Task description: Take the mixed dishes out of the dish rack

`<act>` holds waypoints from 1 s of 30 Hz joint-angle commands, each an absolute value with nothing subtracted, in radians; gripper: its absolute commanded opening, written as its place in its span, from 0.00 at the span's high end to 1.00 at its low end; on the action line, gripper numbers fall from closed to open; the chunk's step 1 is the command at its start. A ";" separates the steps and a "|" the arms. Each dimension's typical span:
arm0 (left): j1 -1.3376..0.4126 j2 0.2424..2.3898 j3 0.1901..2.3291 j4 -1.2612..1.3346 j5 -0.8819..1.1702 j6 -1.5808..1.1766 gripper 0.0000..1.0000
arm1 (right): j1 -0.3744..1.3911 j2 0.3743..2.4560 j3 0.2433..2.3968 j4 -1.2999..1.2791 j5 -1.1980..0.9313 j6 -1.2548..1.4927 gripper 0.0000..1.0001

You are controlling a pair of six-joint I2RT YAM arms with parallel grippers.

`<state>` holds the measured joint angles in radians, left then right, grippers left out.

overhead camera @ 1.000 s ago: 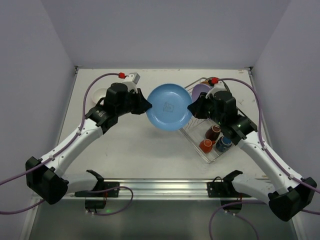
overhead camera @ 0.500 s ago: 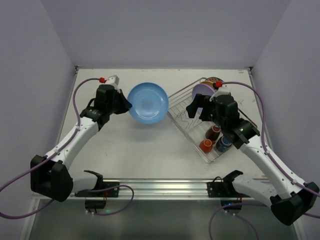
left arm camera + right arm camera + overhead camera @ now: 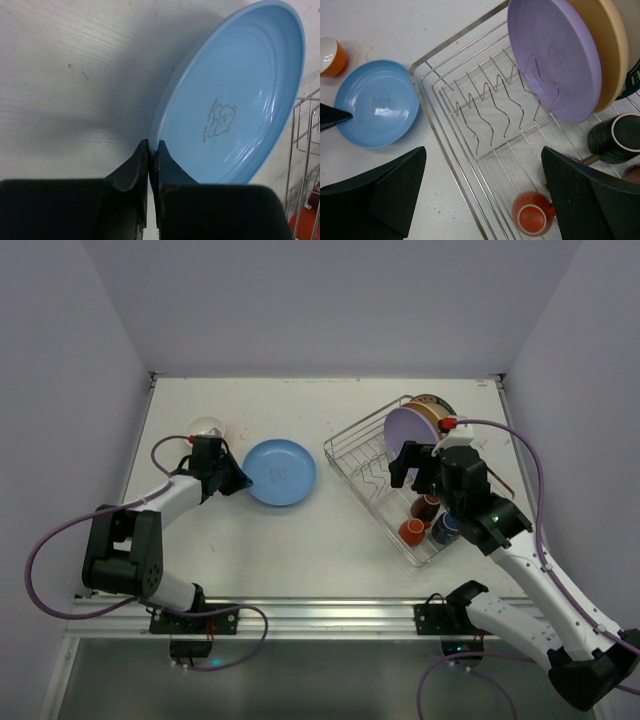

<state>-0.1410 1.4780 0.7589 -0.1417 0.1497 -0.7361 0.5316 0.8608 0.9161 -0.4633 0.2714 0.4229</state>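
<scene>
The blue plate [image 3: 282,472] [image 3: 240,95] lies low over the table left of the dish rack [image 3: 372,472] [image 3: 470,107], tilted in the left wrist view. My left gripper [image 3: 238,483] [image 3: 153,146] is shut on its near-left rim. My right gripper [image 3: 415,470] [image 3: 482,200] hangs open and empty over the rack's bare zigzag slots. A lavender plate [image 3: 408,433] [image 3: 555,55] and a tan plate [image 3: 433,410] [image 3: 612,45] stand upright in the rack. An orange mug [image 3: 412,531] [image 3: 532,216], a brown mug [image 3: 427,505], a blue mug [image 3: 447,528] and a black mug [image 3: 615,136] lie in its near end.
An orange bowl with a white inside [image 3: 206,426] [image 3: 330,54] sits on the table at the far left, just behind my left arm. The blue plate [image 3: 377,102] lies close to the rack's left rim. Walls close in the table on three sides.
The right gripper let go of the blue plate, opened wide and drew back over the rack. The left arm carried the plate left and down towards the table.
</scene>
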 commanded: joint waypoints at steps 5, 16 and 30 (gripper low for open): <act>-0.114 1.483 0.761 -0.025 0.091 -0.788 0.95 | 0.534 0.831 0.865 -0.423 0.322 0.377 0.01; -0.077 1.526 0.770 -0.031 0.061 -0.778 0.70 | 0.532 0.827 0.874 -0.440 0.357 0.368 0.01; -0.077 1.132 0.913 -0.340 -0.033 -0.637 0.00 | 0.456 0.997 1.047 -0.477 0.417 0.241 0.01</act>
<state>-0.0841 1.2411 0.8322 -0.2466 0.0338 -0.7105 0.4816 0.9463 0.9432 -0.4667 0.3588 0.3000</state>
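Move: The left fingers pinch the blue plate by its left rim; its middle lies about 9 cm to their right, 3 cm ahead and some 2 cm lower. The orange bowl is roughly 16 cm ahead of that hand and 11 cm to its left, 2 cm lower. From the empty right hand the purple plate stands about 15 cm ahead, 3 cm right and 12 cm below, the yellow plate 4 cm right of it and 1 cm farther out. The left hand, still pinching the rim, draws the blue plate about 3 cm left and nearly 2 cm forward while settling it a centimetre or so onto the table, then opens wide and rises clear some 10 cm, the fingers swinging up about 10 degrees. The wide-open right hand sinks about 2 cm above the rack and eases right, then starts forward and right towards the purple plate, its left side dipping about 10 degrees. ##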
